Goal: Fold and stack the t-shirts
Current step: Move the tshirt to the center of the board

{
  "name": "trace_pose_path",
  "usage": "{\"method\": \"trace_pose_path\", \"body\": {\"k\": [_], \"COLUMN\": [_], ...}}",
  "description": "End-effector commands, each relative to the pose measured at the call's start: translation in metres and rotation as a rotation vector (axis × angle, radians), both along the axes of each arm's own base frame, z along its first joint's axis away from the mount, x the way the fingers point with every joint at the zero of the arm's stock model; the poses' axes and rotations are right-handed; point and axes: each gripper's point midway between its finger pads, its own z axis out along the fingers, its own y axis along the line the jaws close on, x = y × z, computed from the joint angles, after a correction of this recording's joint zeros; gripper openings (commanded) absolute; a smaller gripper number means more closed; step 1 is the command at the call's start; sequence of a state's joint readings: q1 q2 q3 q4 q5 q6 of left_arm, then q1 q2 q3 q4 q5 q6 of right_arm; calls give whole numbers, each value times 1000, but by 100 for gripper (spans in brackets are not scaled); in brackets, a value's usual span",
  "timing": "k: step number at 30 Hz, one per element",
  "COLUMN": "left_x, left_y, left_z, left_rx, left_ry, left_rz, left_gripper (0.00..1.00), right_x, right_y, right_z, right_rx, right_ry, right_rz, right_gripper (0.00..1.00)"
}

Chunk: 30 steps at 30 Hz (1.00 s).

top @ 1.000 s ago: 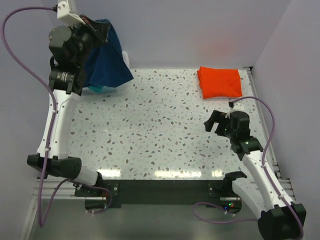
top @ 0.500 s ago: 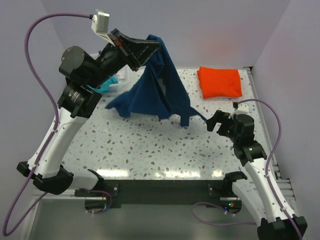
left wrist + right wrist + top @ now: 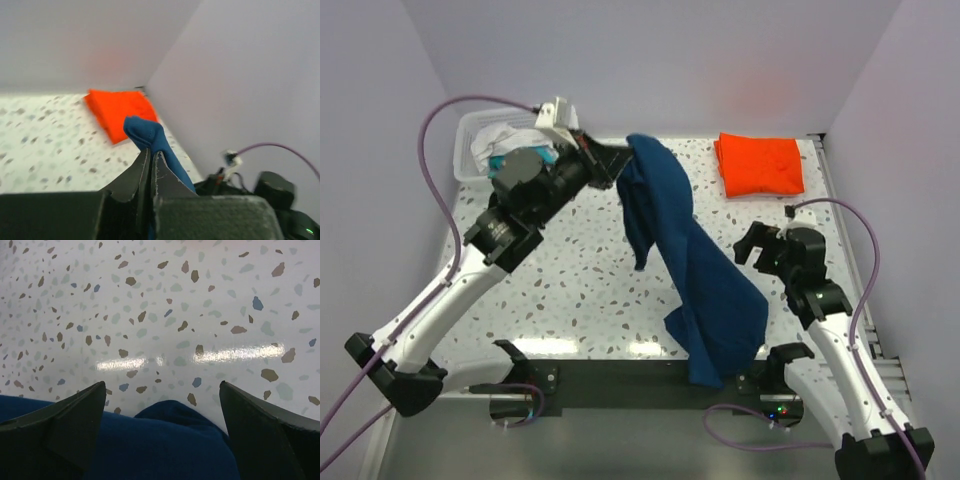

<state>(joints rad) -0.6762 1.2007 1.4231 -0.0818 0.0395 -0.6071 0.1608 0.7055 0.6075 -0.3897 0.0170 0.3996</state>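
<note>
My left gripper (image 3: pixel 628 155) is shut on a bunched edge of the navy blue t-shirt (image 3: pixel 705 285), holding it above the table's back middle. The cloth hangs and trails down to the right, its low end past the table's near edge. In the left wrist view the pinched navy fold (image 3: pixel 147 134) stands just beyond the closed jaws of my left gripper (image 3: pixel 151 154). My right gripper (image 3: pixel 750 245) is open at the right, next to the shirt; in the right wrist view navy cloth (image 3: pixel 160 445) lies low between its spread fingers. A folded orange t-shirt (image 3: pixel 760 165) lies at the back right.
A white slatted basket (image 3: pixel 480 140) stands at the back left with white and teal cloth (image 3: pixel 505 150) in it. The speckled tabletop (image 3: pixel 560 280) ends at walls on the left, back and right. A purple cable (image 3: pixel 840 215) loops over my right arm.
My left arm has swung from the basket at the back left toward the table's middle and lowered. The navy t-shirt came with it and now trails down to the near right.
</note>
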Motion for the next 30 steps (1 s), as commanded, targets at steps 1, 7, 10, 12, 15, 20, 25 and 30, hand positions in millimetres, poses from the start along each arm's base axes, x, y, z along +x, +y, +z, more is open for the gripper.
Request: {"method": "trace_pose_path", "body": {"k": [1, 7, 10, 12, 15, 20, 25, 30], "left_x": [32, 13, 7, 2, -1, -8, -10, -16], "left_y": [73, 147, 182, 196, 211, 225, 227, 231], "left_z": [-116, -306, -351, -365, -367, -375, -382, -394], "left_rx": [55, 323, 345, 357, 370, 401, 403, 425], "left_ry": [230, 702, 828, 853, 844, 850, 861, 886], "left_rz": [445, 754, 832, 881, 945, 1001, 1008, 1014], "left_gripper": [0, 0, 0, 0, 0, 0, 0, 0], "right_x": [5, 3, -4, -13, -35, -87, -102, -79], "right_y": [-1, 20, 30, 38, 62, 84, 79, 90], "right_z": [6, -8, -19, -28, -46, -86, -120, -138], "right_rx": [-6, 23, -11, -37, -52, -111, -122, -129], "right_ry": [-7, 70, 149, 207, 311, 519, 628, 637], "right_rz": [-4, 106, 145, 174, 240, 288, 211, 156], "right_gripper": [99, 99, 99, 99, 99, 99, 99, 99]}}
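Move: The blue t-shirt hangs from the left hand's shut fingers; the board's centre lies about 46 cm below that hand, some 2 cm farther out and level sideways. Around the centre, from the same hand, the folded orange t-shirt is roughly 29 cm ahead and 39 cm right, the basket 30 cm ahead and 34 cm left, both about 43 cm down. From the open right hand, the blue t-shirt's lower half is some 11 cm back, 7 cm left and 10 cm down. The blue t-shirt's pinched end is swung steeply down by the left hand, about 40 cm, and some 22 cm left, towards the board and away from the right arm; nearly all the drop comes early. The left wrist tips down and turns counter-clockwise, fingers still shut. The right hand sinks, then also goes back and left over the trailing cloth, tilting down about 40 degrees, fingers wide open. ##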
